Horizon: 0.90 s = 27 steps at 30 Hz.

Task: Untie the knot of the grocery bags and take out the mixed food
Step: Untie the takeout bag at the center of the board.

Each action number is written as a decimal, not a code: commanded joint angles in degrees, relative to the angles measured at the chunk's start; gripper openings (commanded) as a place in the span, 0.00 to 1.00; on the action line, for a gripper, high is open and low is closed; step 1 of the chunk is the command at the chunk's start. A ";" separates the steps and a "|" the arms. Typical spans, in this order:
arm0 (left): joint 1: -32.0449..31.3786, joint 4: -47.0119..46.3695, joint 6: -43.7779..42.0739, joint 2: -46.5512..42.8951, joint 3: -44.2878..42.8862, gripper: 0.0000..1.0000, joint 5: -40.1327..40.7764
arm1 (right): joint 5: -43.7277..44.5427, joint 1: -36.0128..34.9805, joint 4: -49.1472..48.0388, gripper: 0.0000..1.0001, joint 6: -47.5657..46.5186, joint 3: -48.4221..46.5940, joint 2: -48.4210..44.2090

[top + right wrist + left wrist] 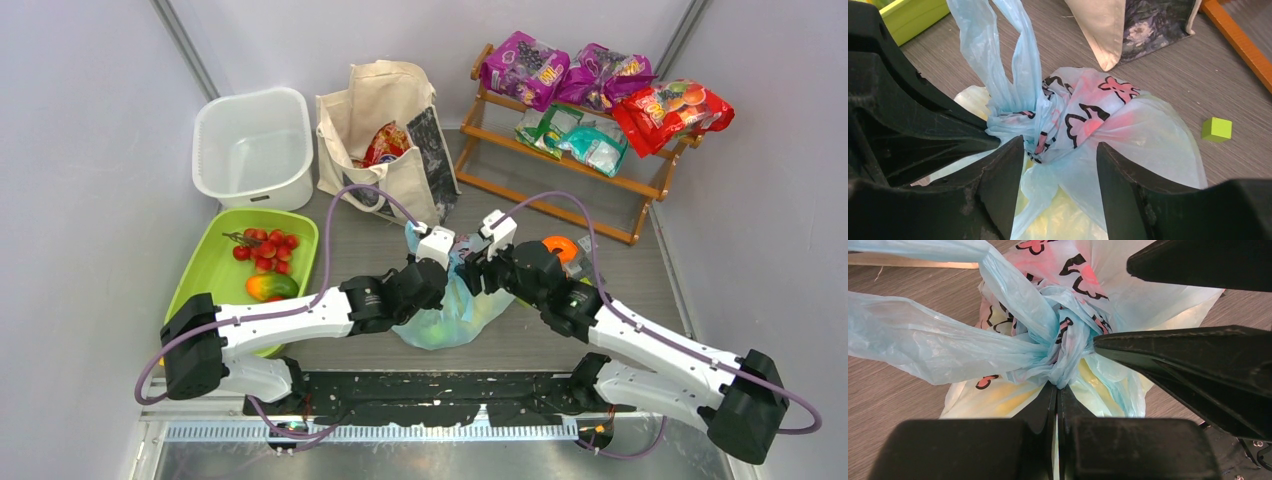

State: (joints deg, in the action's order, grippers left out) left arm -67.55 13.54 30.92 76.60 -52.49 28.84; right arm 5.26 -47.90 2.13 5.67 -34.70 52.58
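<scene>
The light-blue plastic bag (440, 322) lies on the table between my two arms, with something yellow showing through it (1068, 210). Its knot (1063, 342) is a bunched bow of the two handles, also seen in the right wrist view (1035, 127). My left gripper (1057, 386) is shut, its tips pinching the near underside of the knot. My right gripper (1059, 147) is open and straddles the knot from the other side, with plastic between its fingers. The cream canvas tote (385, 120) stands behind, with a red snack packet (388, 143) in its mouth.
A white tub (255, 145) stands at the back left. A green tray (300, 230) at the left holds small red fruits (265, 250) and a yellow-green fruit (270, 287). A wooden rack (560, 190) at the back right carries purple, teal and red packets. A green cube (1217, 129) lies right of the bag.
</scene>
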 commanded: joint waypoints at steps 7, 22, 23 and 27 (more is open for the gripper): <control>-0.11 -0.59 -2.03 -1.13 -1.41 0.00 2.10 | -2.81 -0.27 -4.85 0.59 -0.07 0.25 2.17; -0.07 -0.36 -2.16 -0.88 -1.92 0.00 2.21 | -1.50 -0.28 -6.33 0.52 0.23 2.96 1.53; -0.04 -0.37 -2.12 -0.85 -1.96 0.00 2.20 | -1.42 -0.27 -6.65 0.50 0.11 2.92 1.64; -0.06 -0.40 -2.11 -0.96 -2.00 0.00 2.18 | -1.13 -0.28 -7.51 0.32 -0.12 2.65 2.42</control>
State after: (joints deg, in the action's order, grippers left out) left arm -67.55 13.93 29.43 76.58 -52.49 28.95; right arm 3.27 -47.90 -1.32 5.96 -31.27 55.11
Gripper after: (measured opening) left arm 0.010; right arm 0.417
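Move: Just left of the right hand, about 3 cm over and 3 cm below it, is the knot of the takeout bag. The bag's body spreads about 5 cm back, 3 cm left and 8 cm below this hand; a green block lies some 8 cm ahead, 10 cm right and 12 cm below, and the canvas tote about 24 cm ahead and 13 cm left. For the left hand, already pinching the knot's underside, its middle is 2 cm ahead and 1 cm right. Sinking about 3 cm after a short shift of about 1 cm to its left, the right hand brings its half-open fingers down to the gathered plastic beside and under the knot. Near the bottom the fingers begin to close, narrowing by about a third around that plastic without shutting. The left hand stays put, fingers still shut on the knot. ##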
